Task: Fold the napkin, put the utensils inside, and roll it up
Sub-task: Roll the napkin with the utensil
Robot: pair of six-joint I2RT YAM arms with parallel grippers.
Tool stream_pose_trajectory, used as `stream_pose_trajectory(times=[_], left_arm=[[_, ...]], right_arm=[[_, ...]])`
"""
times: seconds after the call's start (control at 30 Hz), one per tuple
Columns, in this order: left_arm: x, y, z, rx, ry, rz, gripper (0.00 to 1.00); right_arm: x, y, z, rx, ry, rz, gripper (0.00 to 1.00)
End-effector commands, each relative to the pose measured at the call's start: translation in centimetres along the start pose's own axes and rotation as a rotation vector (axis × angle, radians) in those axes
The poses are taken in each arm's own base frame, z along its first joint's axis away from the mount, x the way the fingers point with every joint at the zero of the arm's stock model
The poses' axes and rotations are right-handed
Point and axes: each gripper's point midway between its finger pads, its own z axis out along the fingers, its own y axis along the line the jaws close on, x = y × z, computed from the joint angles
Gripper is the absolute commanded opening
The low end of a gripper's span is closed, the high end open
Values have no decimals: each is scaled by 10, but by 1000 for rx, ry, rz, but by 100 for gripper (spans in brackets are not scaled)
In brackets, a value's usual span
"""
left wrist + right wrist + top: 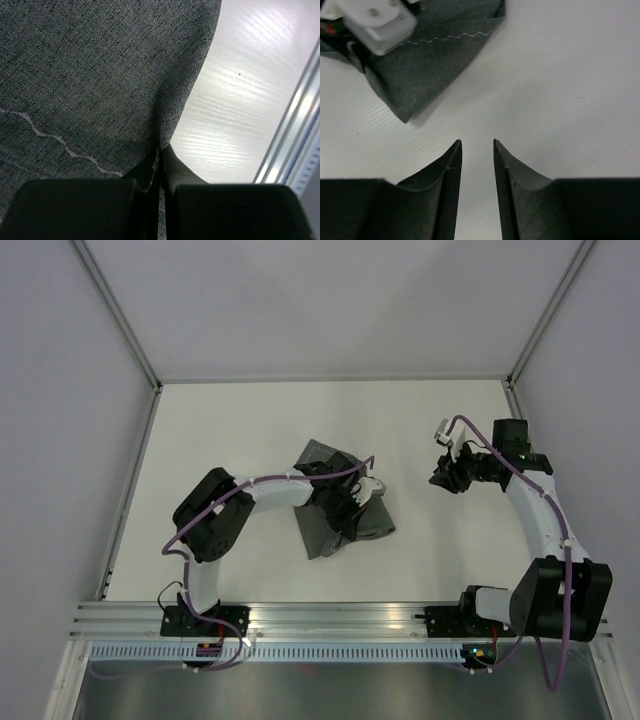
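Note:
The napkin (322, 532) is a dark grey cloth, crumpled and partly folded, in the middle of the table. My left gripper (348, 512) sits on it and is shut on a fold of it. In the left wrist view the cloth (100, 75) fills most of the frame, with its wavy stitched line, and it is pinched between the closed fingers of the left gripper (161, 150). My right gripper (447, 478) is open and empty, well to the right of the napkin. The right wrist view shows this gripper (477, 142) over bare table, with the napkin's corner (435, 55) ahead. No utensils show.
The white table (250, 420) is bounded by grey walls at the back and sides, and an aluminium rail (330, 618) runs along the near edge. The left arm's white wrist part (377, 20) shows at the top left of the right wrist view.

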Motion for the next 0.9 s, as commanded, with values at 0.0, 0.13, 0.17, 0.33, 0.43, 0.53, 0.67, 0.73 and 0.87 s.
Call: stream_pose_trajectory(times=[0.0,0.13,0.17,0.33,0.43,0.53,0.67,0.73,0.87], left_arm=[[-13,-13,-6,174,-15,-81,2],[-18,-11,-7,261,-17,-143,2],[-22,-13,-9,290,-22,-151,2],[-25,-7,-11,360,-29,-206,2],[-27,-6,-12,400,-30,-229,2],[-28,-4,-14,426,-32,-245,2],[-26,-4,-14,457,-28,-265,2],[-24,-3,-13,458,-26,-270,2],[-19,-1,-10,467,-15,-286,2]], right_arm=[[-13,43,5,-117,-68,-201,38],[-14,74,14,-177,-65,-284,42],[-14,84,17,-202,-62,-305,43],[-1,113,28,-270,-39,-381,49],[6,124,41,-280,-25,-430,51],[9,135,53,-285,-20,-480,54],[9,151,75,-247,-30,-579,59],[11,147,85,-171,-43,-636,65],[19,160,105,-149,-35,-718,69]])
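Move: The napkin's right corner lies about 11 cm back and 11 cm to the left of the right hand, some 15 cm below. The left gripper's pinch on the cloth is roughly 10 cm back and 18 cm to the left of the right hand. From the left hand, already shut on the napkin close to the table, that corner is some 7 cm to the right and 1 cm back, and the near tip about 10 cm to the left and 7 cm back. The right hand swings left and back towards the napkin's right corner, some 13 cm left and 12 cm back, first nearly level and then dropping about 9 cm, while its wrist turns some 35 degrees counter-clockwise and the fingers spread wider until they straddle the corner from above, with no touch to be seen. The left hand keeps its pinch on the cloth and hardly travels, its wrist tipping over so that the fingertips point more back towards the base. ##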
